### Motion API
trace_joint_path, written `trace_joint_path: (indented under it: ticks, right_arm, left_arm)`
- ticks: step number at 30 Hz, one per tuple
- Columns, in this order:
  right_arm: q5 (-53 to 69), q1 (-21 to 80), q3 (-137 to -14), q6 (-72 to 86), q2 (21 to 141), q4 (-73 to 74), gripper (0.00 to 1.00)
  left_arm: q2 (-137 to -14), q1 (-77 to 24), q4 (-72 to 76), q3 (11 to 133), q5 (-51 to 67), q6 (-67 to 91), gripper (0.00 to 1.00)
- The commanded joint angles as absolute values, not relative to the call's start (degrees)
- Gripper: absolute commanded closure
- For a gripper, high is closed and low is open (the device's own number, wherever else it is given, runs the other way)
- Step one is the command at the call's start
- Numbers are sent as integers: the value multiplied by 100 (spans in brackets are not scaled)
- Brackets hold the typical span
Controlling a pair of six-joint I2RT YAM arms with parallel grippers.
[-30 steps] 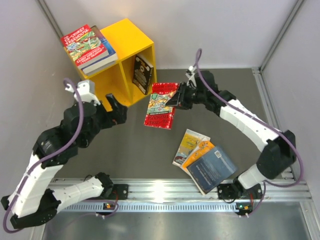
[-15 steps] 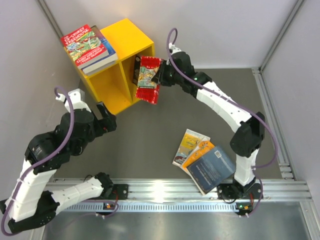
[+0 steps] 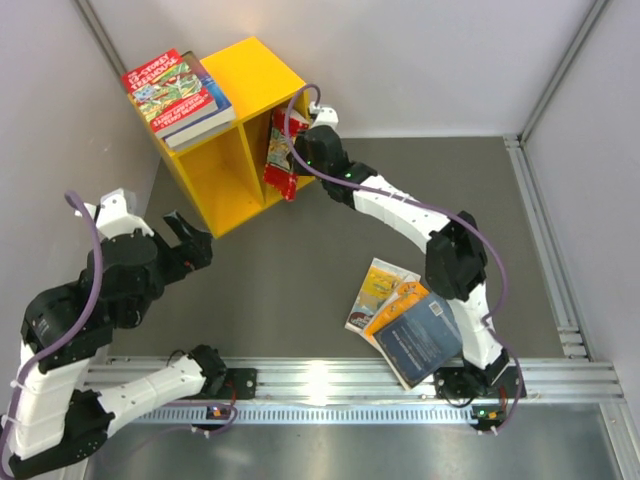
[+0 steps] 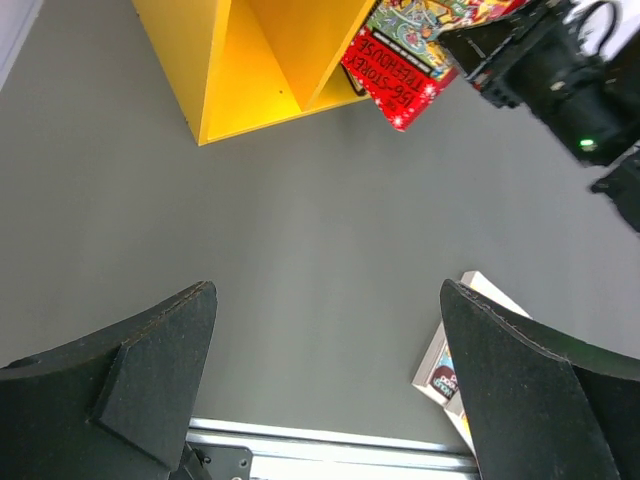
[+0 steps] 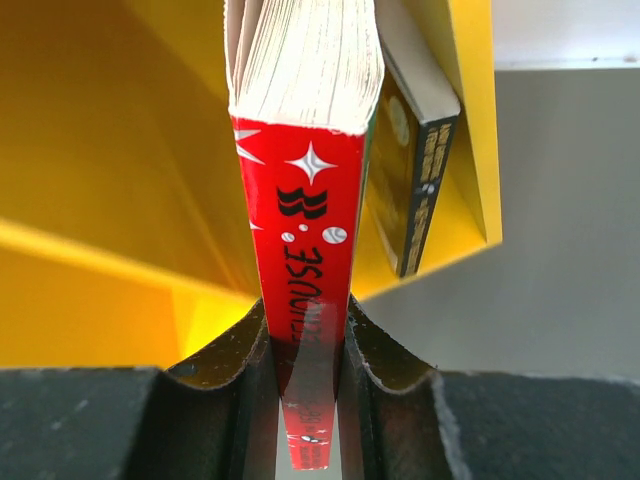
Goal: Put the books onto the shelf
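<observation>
The yellow shelf (image 3: 255, 75) stands at the back left, lying so its two compartments face the table. My right gripper (image 3: 303, 152) is shut on a red "Treehouse" book (image 3: 279, 160), held upright by its spine at the mouth of the right compartment. In the right wrist view the red book (image 5: 305, 200) sits between the fingers (image 5: 385, 360), next to a dark book (image 5: 415, 180) that leans inside the shelf (image 5: 110, 150). My left gripper (image 3: 188, 243) hangs open over bare table, in front of the shelf. Several books (image 3: 410, 320) lie in a pile at the front right.
A stack of books (image 3: 178, 92) lies on top of the shelf's left half. In the left wrist view I see the shelf (image 4: 250, 60), the red book (image 4: 398, 72) and the pile's corner (image 4: 447, 372). Grey walls close the back and sides. A metal rail (image 3: 330, 380) runs along the front.
My right arm carried the red book from the table's middle up and left to the right compartment, turning it edge-on. My left arm drew back toward the near left, away from the shelf.
</observation>
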State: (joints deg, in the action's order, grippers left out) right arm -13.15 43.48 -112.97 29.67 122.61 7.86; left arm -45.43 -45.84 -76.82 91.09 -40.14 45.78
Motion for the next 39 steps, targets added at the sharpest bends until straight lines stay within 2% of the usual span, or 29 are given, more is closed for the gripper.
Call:
trace_joint_path:
  ticks: [1, 8, 14, 29, 38, 39]
  right_arm:
    - [-1977, 4464, -11733, 2997, 12506, -729, 100]
    - [-2408, 4579, -12146, 2918, 13507, -1546, 100]
    - [-2355, 4597, -12963, 3032, 14263, -1678, 100]
    - [-2364, 4684, -13192, 3340, 14985, -1916, 98]
    - [-2163, 4658, -12921, 3401, 14871, -1846, 79]
    - [-2162, 4658, -12885, 3436, 14845, -1811, 68]
  left_arm:
    - [-4465, -4588, -7989, 9158, -4262, 4456, 2]
    - [-4114, -4597, -7954, 8895, -4280, 4482, 2]
    - [-3824, -4597, -7963, 8561, -4271, 4561, 1]
    - [-3656, -4588, -7735, 8156, -4368, 4412, 1]
    - [-3691, -4597, -7454, 7928, -4307, 4368, 1]
    - [-3709, -4588, -7436, 7910, -4281, 4368, 1]
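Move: The 66-storey book is already in my right hand at the mouth of the shelf's right compartment. Its free place there is about 12 cm ahead of that hand, 9 cm to its left and 11 cm lower. The black book stands some 13 cm ahead, 5 cm left and 11 cm down; the divider is 8 cm ahead, 14 cm left and 9 cm below. From my left hand, the free place lies roughly 43 cm ahead, 10 cm right and 24 cm down. I lower the red book about 10 cm while sliding it some 7 cm forward and nearly as far left, spine towards me, in between the divider and the black book. My wrist turns slightly, some 10 degrees clockwise. Then I stay still with the book, my fingers only just beginning to ease at the very end. My empty left hand, open, sinks about 5 cm. ##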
